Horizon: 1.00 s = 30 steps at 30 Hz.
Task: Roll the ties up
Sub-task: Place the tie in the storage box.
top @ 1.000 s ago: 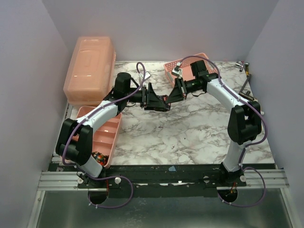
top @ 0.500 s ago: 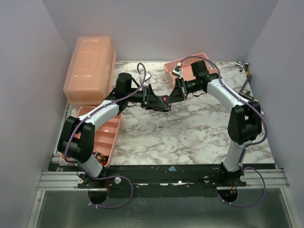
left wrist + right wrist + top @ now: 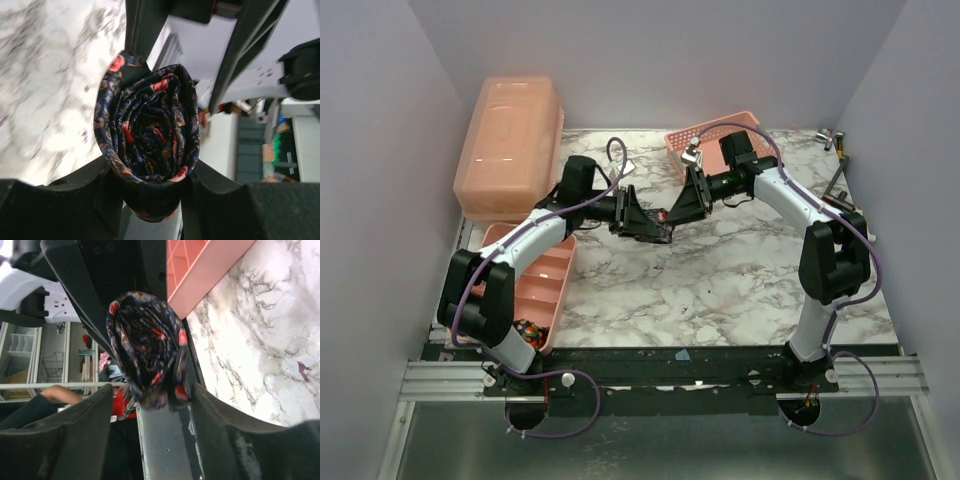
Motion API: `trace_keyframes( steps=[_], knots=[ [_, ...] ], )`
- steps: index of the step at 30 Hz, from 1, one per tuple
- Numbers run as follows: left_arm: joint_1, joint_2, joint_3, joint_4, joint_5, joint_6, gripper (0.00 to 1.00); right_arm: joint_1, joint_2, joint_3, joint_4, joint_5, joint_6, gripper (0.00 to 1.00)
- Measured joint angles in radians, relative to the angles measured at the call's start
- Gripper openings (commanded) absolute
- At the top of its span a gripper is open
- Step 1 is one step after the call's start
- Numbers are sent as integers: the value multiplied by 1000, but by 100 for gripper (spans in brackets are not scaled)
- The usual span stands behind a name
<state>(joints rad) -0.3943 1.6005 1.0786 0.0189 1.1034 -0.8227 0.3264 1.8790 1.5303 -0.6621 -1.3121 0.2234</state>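
One tie (image 3: 661, 214) is wound into a fist-sized coil, dark navy with red and orange specks, held above the middle back of the marble table (image 3: 720, 280). My left gripper (image 3: 655, 226) is shut on the tie (image 3: 150, 135), its two black fingers pinching the coil's lower sides around the left gripper (image 3: 150, 192). My right gripper (image 3: 678, 208) faces it from the right, open. In the right wrist view the tie (image 3: 145, 345) sits just ahead of the right gripper (image 3: 152, 407), with a gap showing on the left side.
A pink lidded box (image 3: 510, 140) stands at the back left, with a pink divided tray (image 3: 548, 285) in front of it. A pink basket (image 3: 710, 138) sits behind the right arm. Small metal tools (image 3: 836, 142) lie at the back right corner.
The right gripper has opened and let go of the coil. The left gripper has closed in on it and drawn slightly left and nearer.
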Motion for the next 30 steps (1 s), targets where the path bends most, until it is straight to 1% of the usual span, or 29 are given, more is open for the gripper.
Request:
trace_keyframes(
  steps=[1, 2, 3, 4, 5, 8, 11, 15, 18, 22, 25, 30],
  knots=[
    [5, -8, 6, -53, -1, 42, 0, 0, 0, 0, -10, 11, -13, 82],
    [16, -18, 18, -120, -3, 96, 0, 0, 0, 1, -24, 24, -27, 93],
    [34, -32, 39, -224, -13, 186, 0, -1, -1, 1, -41, 39, -42, 99],
    [61, -49, 71, -354, -34, 291, 0, -3, -2, 1, -57, 53, -60, 100],
    [77, -61, 94, -436, -50, 357, 0, -6, -4, 1, -75, 70, -76, 100],
    [173, -119, 169, -742, -144, 647, 0, -19, -10, 1, -122, 113, -129, 100],
    [276, -177, 191, -980, -262, 885, 0, -28, -13, 1, -184, 142, -207, 100],
    [382, -230, 137, -1183, -411, 1085, 0, -36, -19, 1, -259, 176, -303, 100],
    [455, -267, 73, -1283, -502, 1178, 0, -36, -36, 0, -294, 205, -348, 100],
    [532, -299, 16, -1326, -588, 1223, 0, -35, -76, -17, -314, 229, -375, 100],
    [579, -301, 10, -1318, -631, 1222, 0, -35, -94, -33, -322, 241, -383, 100],
    [605, -301, -17, -1278, -696, 1215, 0, -35, -95, -48, -327, 261, -385, 100]
  ],
)
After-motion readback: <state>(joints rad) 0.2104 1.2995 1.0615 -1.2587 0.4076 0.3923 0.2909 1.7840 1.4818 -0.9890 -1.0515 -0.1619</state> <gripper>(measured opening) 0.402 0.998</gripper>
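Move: Off to the left hand's left lies the storage box, its middle about 32 cm away, roughly 8 cm nearer the base and some 18 cm lower than the held tie. A tie already rolled sits in its near compartment, about 30 cm left and 17 cm back of this hand; the big lidded bin is some 35 cm left and 21 cm ahead. For the right hand the box is about 36 cm left and 9 cm back. Keeping its pinch on the rolled tie, the left hand sweeps about 28 cm left to the storage box, also sinking some 10 cm and drawing back 8, while its fingers swing from pointing right to steeply down. The right hand opens wide, lets go of the tie and backs off right and down a few centimetres. ##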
